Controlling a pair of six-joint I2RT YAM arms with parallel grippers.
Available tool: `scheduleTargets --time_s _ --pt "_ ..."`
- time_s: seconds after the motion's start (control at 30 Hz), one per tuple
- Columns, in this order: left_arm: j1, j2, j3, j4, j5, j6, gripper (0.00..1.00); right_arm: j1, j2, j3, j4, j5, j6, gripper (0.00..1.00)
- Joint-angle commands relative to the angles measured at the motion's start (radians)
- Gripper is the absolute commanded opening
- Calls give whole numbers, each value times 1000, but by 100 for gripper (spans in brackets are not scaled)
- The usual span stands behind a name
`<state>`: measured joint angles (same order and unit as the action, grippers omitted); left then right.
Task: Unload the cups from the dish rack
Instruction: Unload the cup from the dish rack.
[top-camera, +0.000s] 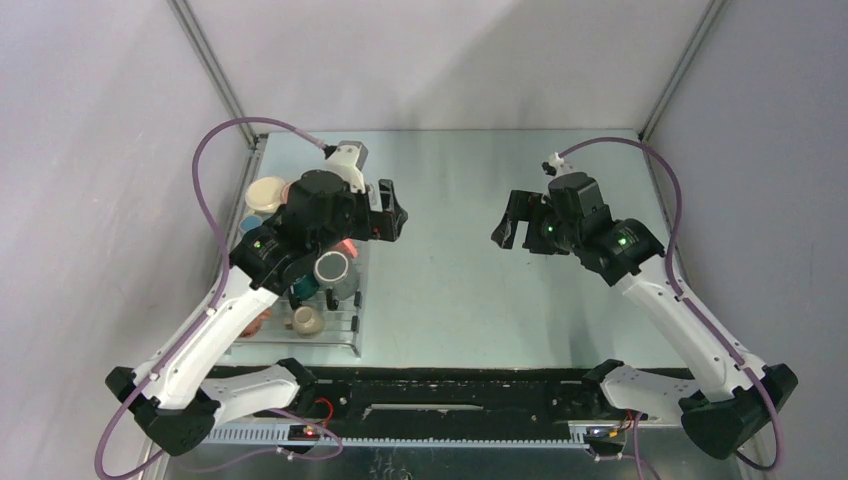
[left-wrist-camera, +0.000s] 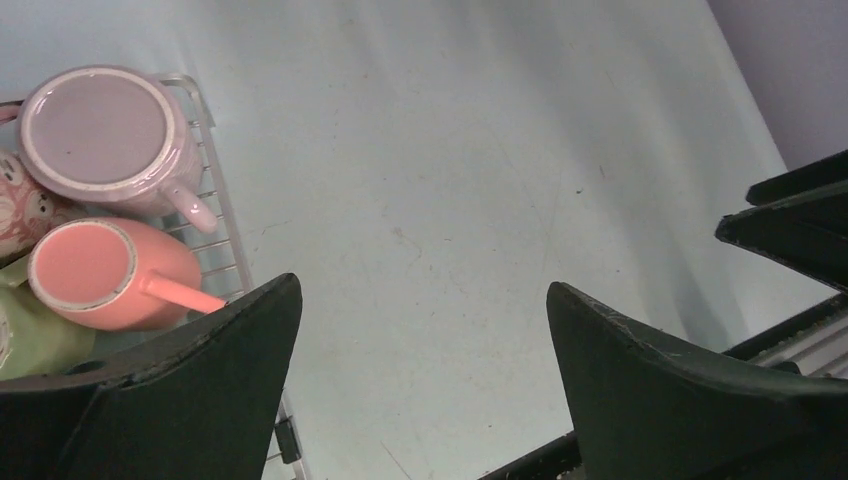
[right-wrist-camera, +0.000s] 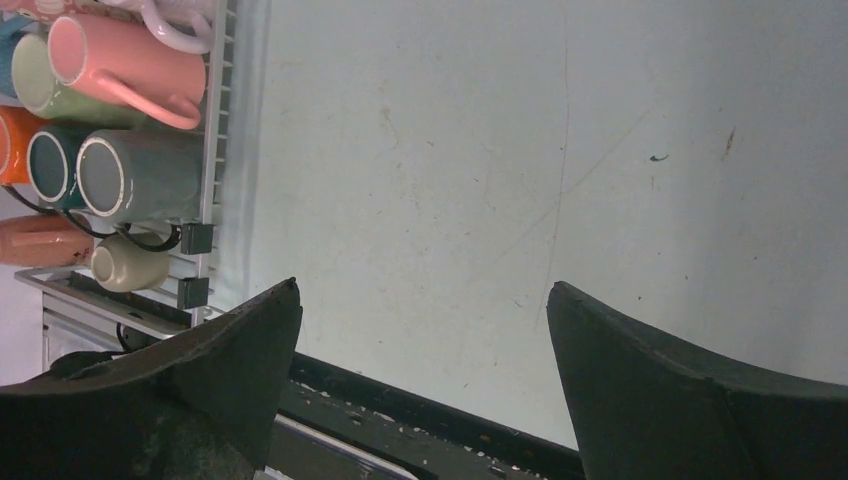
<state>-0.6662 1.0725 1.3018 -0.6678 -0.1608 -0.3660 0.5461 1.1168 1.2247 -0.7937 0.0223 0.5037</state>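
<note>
The dish rack (top-camera: 352, 345) lies at the table's left edge and holds several cups: a cream one (top-camera: 268, 193), a grey one (top-camera: 331, 268) and a small cream one (top-camera: 306, 320). My left gripper (top-camera: 393, 215) hovers open just right of the rack's far end, over bare table. Its wrist view shows a pale pink cup (left-wrist-camera: 105, 135) and a salmon cup (left-wrist-camera: 105, 272) on the rack wires (left-wrist-camera: 222, 215), left of the left gripper (left-wrist-camera: 423, 300). My right gripper (top-camera: 510, 228) is open over mid-table. In its wrist view, the right gripper (right-wrist-camera: 423, 295) holds nothing, with a pink cup (right-wrist-camera: 120, 62) and a grey cup (right-wrist-camera: 135, 172) far left.
My left arm crosses above the middle of the rack and hides some cups. A black rail (top-camera: 450, 385) runs along the near table edge between the arm bases. Grey walls enclose the table on three sides.
</note>
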Motion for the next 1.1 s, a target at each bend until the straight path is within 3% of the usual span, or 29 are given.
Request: scheduleTargets --time_s 0.0,0.5,1.07 --pt "3 -30 12 -46 -64 2 100 9 -26 -11 16 28 -11 100" --pt "6 -175 -179 -235 -340 -200 100 24 -25 -88 74 1 -18 100" --pt "30 -327 -545 -198 -397 -475 98 81 -6 -140 122 -1 -7 100"
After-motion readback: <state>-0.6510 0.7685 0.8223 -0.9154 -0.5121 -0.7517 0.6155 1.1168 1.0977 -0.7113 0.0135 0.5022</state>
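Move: The grey mug at the dish rack's right edge lies some 12 cm left of the left hand, about 1 cm ahead and roughly 24 cm below. The teal mug stands about 8 cm left of the grey one, level with it; the coral mug is 10 cm beyond it, and the small beige cup 9 cm nearer and 6 cm left of it. From the right hand the grey mug is about 37 cm left, 2 cm ahead, 17 cm below. The left hand sinks some 15 cm, leftward and back towards the grey mug, turning counter-clockwise; right sinks slightly. ##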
